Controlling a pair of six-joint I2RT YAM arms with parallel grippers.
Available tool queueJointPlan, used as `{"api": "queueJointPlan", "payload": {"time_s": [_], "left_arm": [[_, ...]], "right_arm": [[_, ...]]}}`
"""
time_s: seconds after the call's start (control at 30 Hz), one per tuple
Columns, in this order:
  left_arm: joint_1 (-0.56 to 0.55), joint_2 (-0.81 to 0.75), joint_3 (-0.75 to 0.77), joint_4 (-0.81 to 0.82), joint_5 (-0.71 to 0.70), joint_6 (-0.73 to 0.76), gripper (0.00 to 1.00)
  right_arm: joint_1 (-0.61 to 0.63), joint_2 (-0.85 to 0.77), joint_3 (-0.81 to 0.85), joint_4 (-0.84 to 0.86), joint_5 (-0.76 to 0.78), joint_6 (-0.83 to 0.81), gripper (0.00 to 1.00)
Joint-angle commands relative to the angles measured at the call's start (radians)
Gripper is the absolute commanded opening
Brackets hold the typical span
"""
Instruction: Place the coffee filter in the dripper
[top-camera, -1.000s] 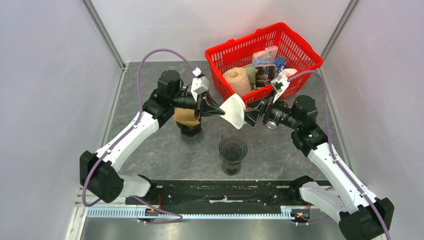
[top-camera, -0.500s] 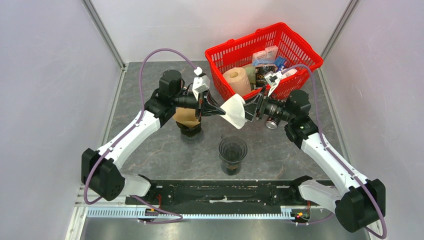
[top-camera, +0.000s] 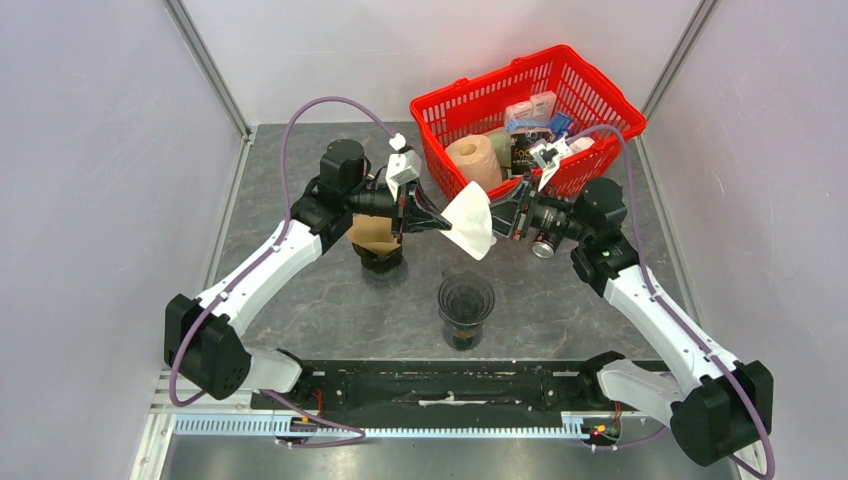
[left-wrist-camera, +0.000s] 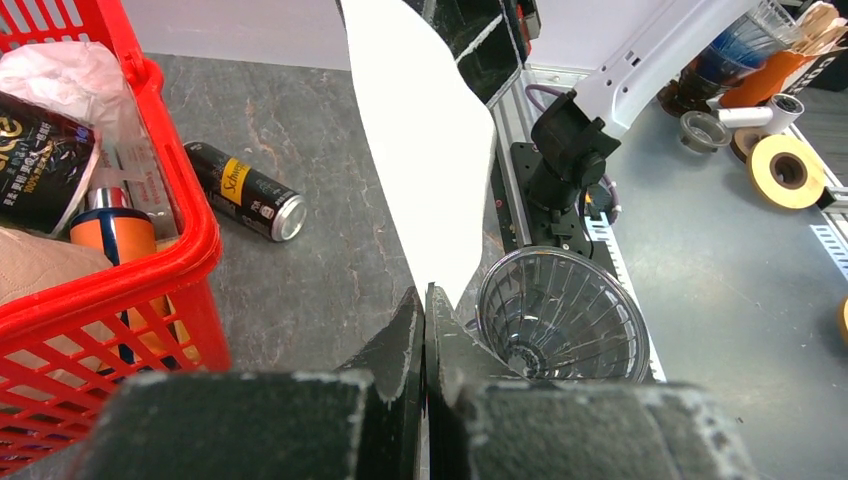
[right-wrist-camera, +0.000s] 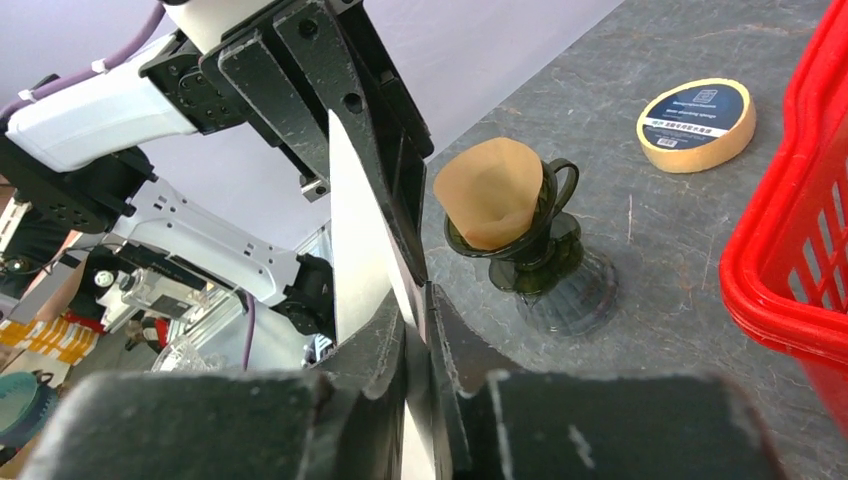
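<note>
A white coffee filter (top-camera: 470, 222) hangs in the air between both arms, above and behind the empty clear glass dripper (top-camera: 466, 300). My left gripper (top-camera: 443, 226) is shut on the filter's pointed end (left-wrist-camera: 420, 150), its tips (left-wrist-camera: 425, 295) pressed together. My right gripper (top-camera: 494, 220) comes from the other side, and its jaws (right-wrist-camera: 425, 295) are closed on the filter's edge (right-wrist-camera: 358, 240). The empty dripper (left-wrist-camera: 560, 315) stands just below the left fingers. A second, dark dripper holding a brown filter (right-wrist-camera: 500, 195) stands on the table under the left wrist.
A red basket (top-camera: 600, 100) with a paper roll and packets stands at the back right. A black can (left-wrist-camera: 245, 190) lies on the table beside it. A tape roll (right-wrist-camera: 697, 124) lies behind the dark dripper.
My right gripper has moved left to the filter and closed its open jaws on the filter's edge. The left gripper has held the filter still.
</note>
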Motion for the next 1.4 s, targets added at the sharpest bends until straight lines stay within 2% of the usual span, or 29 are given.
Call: {"api": "queueJointPlan", "payload": {"time_s": [0.0,0.07,0.1,0.2,0.27,0.37,0.4,0.43,0.53,0.67,0.73,0.87,1.1,1.2,1.37], "left_arm": [[0.001,0.000,0.029,0.039,0.014,-0.041,0.02],[0.001,0.002,0.027,0.052,0.009,-0.065,0.02],[0.002,0.002,0.026,0.071,0.007,-0.073,0.02],[0.001,0.006,0.025,0.091,-0.033,-0.125,0.04],[0.001,0.004,0.031,0.090,-0.101,-0.169,0.19],[0.000,-0.006,0.053,0.049,-0.222,-0.228,0.68],[-0.002,-0.015,0.058,0.035,-0.265,-0.246,0.77],[-0.006,-0.024,0.059,0.008,-0.320,-0.258,0.82],[-0.036,-0.063,0.067,-0.044,-0.555,-0.296,0.85],[-0.148,-0.069,0.133,-0.172,-1.071,-0.323,0.86],[-0.206,-0.053,0.162,-0.207,-1.243,-0.308,0.87],[-0.276,-0.038,0.157,-0.161,-1.230,-0.285,0.88],[-0.351,-0.075,0.084,-0.039,-1.140,-0.237,0.89],[-0.359,-0.075,0.072,-0.026,-1.075,-0.235,0.89],[-0.370,-0.055,0.060,0.038,-1.092,-0.291,0.90]], "right_arm": [[-0.003,-0.022,0.048,0.044,-0.060,0.012,0.14],[-0.002,-0.027,0.046,0.046,-0.069,0.010,0.09],[-0.003,-0.031,0.046,0.044,-0.067,0.010,0.02],[-0.003,-0.037,0.049,0.035,-0.057,0.007,0.00],[-0.003,-0.043,0.061,-0.004,-0.041,-0.010,0.00],[-0.004,-0.052,0.093,-0.116,0.019,-0.066,0.00],[-0.003,-0.056,0.105,-0.162,0.057,-0.088,0.00],[-0.003,-0.064,0.120,-0.222,0.098,-0.117,0.00],[-0.001,-0.080,0.173,-0.411,0.338,-0.164,0.00],[0.034,-0.062,0.240,-0.582,0.680,-0.150,0.00],[0.081,-0.046,0.271,-0.641,0.860,-0.103,0.00],[0.178,-0.004,0.333,-0.707,1.076,-0.007,0.00],[0.240,0.068,0.415,-0.773,1.250,0.123,0.00],[0.250,0.087,0.437,-0.782,1.278,0.149,0.00],[0.271,0.120,0.458,-0.772,1.281,0.173,0.00]]}}
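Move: The white coffee filter hangs between the hands at their height: its middle is some 4 cm right of the left hand, which holds its left edge, and for the right hand about 5 cm left and 2 cm ahead. From the right hand, the clear dripper stands roughly 15 cm back, 5 cm left and 18 cm down; the red basket's middle is 21 cm ahead, 9 cm right and 20 cm down; the black can is 5 cm ahead, 13 cm right and 29 cm down. The filter's right edge gets pinched as the right fingers close the rest of their gap, and the left fingers then open wide and let go. The right hand first eases back, then carries the filter forward and right towards the basket, about 8 cm out, swinging clockwise over 50 degrees and tipping down. The left hand goes forward about 7 cm, turning counter-clockwise, then drifts right and partly back. ##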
